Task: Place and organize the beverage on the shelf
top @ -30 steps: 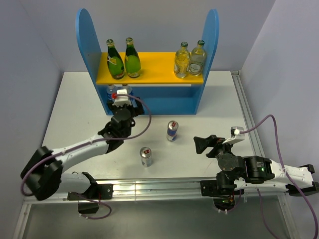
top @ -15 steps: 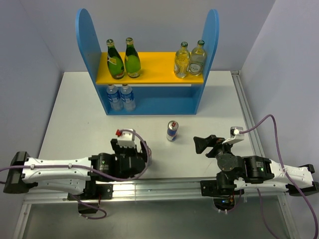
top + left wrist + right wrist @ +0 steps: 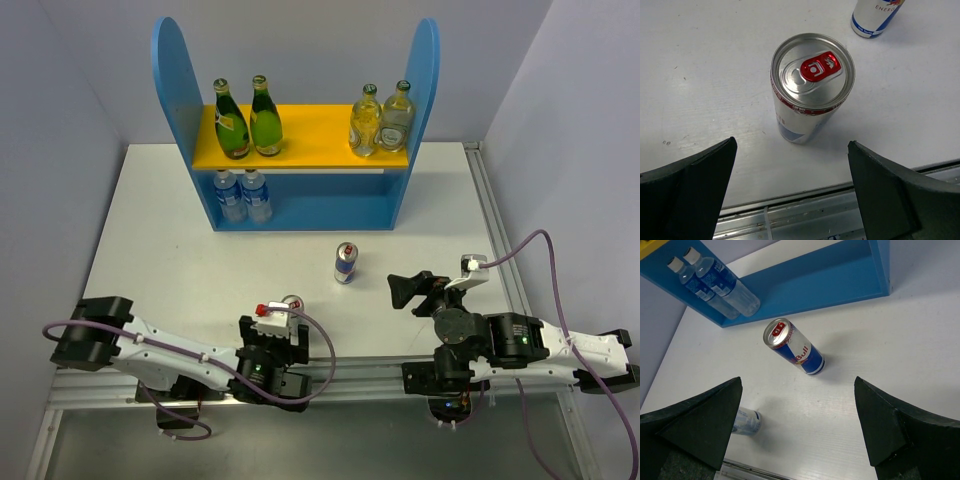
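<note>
The blue shelf [image 3: 300, 205] stands at the back. Two green bottles [image 3: 250, 122] are on its yellow upper board, and two water bottles [image 3: 242, 195] [image 3: 715, 285] stand on its lower level. One silver-blue can [image 3: 346, 263] [image 3: 795, 347] stands mid-table. A second can [image 3: 292, 302] [image 3: 812, 92] stands nearer, just ahead of my left gripper [image 3: 277, 338] [image 3: 792, 200], which is open and empty by the front rail. My right gripper [image 3: 408, 290] [image 3: 797, 435] is open and empty, to the right of the first can.
Two pale yellowish bottles [image 3: 382, 122] stand at the right of the upper board. A metal rail [image 3: 805, 210] runs along the table's near edge under my left gripper. Walls close the table in on the left, back and right.
My left arm has pulled back from the shelf's lower level to the near edge behind the nearer can, leaving the water bottles on the lower level. The right arm has not moved.
</note>
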{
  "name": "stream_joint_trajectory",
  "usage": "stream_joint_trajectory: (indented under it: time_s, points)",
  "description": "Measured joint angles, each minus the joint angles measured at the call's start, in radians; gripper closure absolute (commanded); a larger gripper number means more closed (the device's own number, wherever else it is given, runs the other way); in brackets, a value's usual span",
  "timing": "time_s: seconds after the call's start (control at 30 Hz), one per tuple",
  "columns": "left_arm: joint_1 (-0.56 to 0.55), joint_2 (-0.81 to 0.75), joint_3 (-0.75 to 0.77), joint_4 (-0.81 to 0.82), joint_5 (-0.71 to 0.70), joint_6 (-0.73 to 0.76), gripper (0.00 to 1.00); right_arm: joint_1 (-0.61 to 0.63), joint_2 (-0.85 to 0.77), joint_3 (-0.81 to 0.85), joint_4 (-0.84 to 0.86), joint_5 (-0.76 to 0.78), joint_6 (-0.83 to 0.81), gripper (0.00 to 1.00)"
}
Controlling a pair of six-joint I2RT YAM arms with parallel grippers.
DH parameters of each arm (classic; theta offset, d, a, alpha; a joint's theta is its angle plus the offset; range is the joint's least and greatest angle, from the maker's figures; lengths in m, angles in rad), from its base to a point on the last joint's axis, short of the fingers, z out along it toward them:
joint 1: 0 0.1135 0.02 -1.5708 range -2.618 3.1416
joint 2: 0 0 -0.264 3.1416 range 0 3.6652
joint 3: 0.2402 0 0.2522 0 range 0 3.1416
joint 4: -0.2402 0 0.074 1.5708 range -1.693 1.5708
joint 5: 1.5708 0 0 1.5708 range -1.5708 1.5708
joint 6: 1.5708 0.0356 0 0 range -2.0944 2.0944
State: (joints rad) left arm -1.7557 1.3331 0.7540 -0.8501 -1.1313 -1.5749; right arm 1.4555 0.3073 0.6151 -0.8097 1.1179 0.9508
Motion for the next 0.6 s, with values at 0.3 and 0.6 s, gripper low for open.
stream_joint_trajectory:
  time_s: [0.3,0.6]
  points:
    - [0.094,0.040,-0.146,0.338,-0.028,0.160,0.01,0.000,0.001,0.000,0.000,0.000,0.002,0.00]
    - [0.213,0.130,-0.240,0.805,-0.016,0.476,0.40,0.000,0.017,0.000,0.001,0.002,0.002,0.00]
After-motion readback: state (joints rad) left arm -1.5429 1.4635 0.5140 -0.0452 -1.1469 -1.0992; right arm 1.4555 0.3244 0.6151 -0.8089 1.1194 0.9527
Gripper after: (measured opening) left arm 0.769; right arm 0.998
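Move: The silver can by the table's near edge stands about 7 cm ahead of the open left hand and 2 cm to its right, its middle some 5 cm below. The blue Red Bull can stands roughly 13 cm farther out than the silver can and 13 cm to its right. From the idle right hand, the silver can lies about 25 cm left, 1 cm ahead and 15 cm lower. The left hand reaches forward and down, about 5 cm each, bringing its fingers around the silver can, beginning to close. ##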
